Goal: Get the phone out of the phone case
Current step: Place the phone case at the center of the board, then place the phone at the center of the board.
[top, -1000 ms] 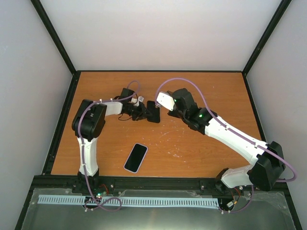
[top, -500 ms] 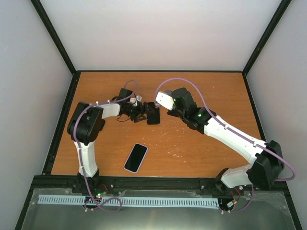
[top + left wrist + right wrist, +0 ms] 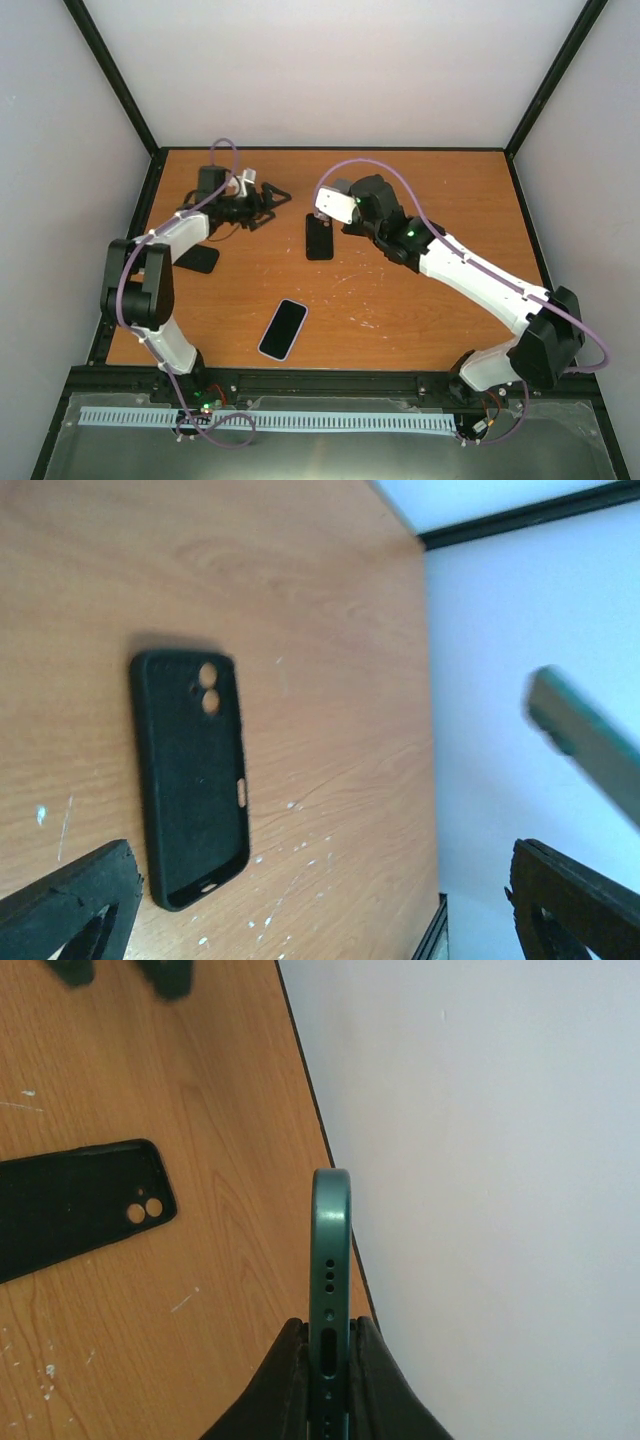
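The black phone case lies empty and flat on the table, inner side up; it also shows in the left wrist view and the right wrist view. My right gripper is shut on the dark green phone, holding it edge-on above the table just past the case. From above, that gripper hangs over the case's far end. My left gripper stands wide open and empty, off to the left of the case, with both fingertips at the frame's bottom.
A second phone in a light case lies near the front edge. A flat black object rests by the left arm. Black rails and white walls bound the table.
My left gripper opened, let go of the case and swung back to the left. The case lies flat on the table, while the right gripper kept hold of the phone.
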`<state>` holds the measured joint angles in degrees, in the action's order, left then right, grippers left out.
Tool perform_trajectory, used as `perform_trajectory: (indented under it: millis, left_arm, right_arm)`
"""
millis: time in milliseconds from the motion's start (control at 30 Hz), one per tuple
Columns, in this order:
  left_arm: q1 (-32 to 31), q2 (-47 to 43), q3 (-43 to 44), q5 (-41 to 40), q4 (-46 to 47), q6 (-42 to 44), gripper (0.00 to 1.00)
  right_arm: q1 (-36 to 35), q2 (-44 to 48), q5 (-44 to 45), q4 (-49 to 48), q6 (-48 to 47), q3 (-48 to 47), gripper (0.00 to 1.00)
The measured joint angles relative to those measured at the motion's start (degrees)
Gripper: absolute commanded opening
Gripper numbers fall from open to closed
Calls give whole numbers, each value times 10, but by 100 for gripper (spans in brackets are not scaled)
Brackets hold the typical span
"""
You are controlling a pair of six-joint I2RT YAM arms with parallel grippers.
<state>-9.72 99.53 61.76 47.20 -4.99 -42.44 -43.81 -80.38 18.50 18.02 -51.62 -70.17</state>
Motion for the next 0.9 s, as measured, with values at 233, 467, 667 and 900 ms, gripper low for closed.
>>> perform_trajectory:
  millis: [233, 467, 667, 900]
  left_arm:
    - [46, -69, 0, 96, 42, -14, 100]
    - [45, -83, -2, 191, 94, -75, 97]
    - [45, -83, -12, 235, 137, -129, 81]
    - [42, -83, -31, 262, 194, -191, 65]
  right_arm:
    - [-55, -35, 42, -70, -61, 5, 3]
    - [-111, -64, 96, -189, -137, 35, 3]
    - [-134, -82, 124, -259, -181, 51, 3]
    - [-150, -91, 142, -349, -222, 90, 3]
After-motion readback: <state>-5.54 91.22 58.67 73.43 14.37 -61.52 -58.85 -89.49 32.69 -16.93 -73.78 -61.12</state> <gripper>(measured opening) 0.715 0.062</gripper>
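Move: The left hand, open and empty, has the phone it goes for about 14 cm to its right, 10 cm above and 2 cm nearer the base, held out in the right hand's fingers. The black phone case already lies on the board, some 10 cm right of the left hand, level with it fore and aft, and 13 cm below. From the right hand, the left gripper is about 16 cm to the left, 7 cm ahead and 12 cm lower. The right fingers keep their pinch on the phone's end and carry it about 10 cm left towards the left gripper, drifting slightly back while the hand tips up some 20 degrees. The left hand rises about 12 cm from above the board, then eases back roughly 4 cm, its fingertips tilting up; late on, its wide-open fingers start closing around the phone's near side, with no touch visible. ##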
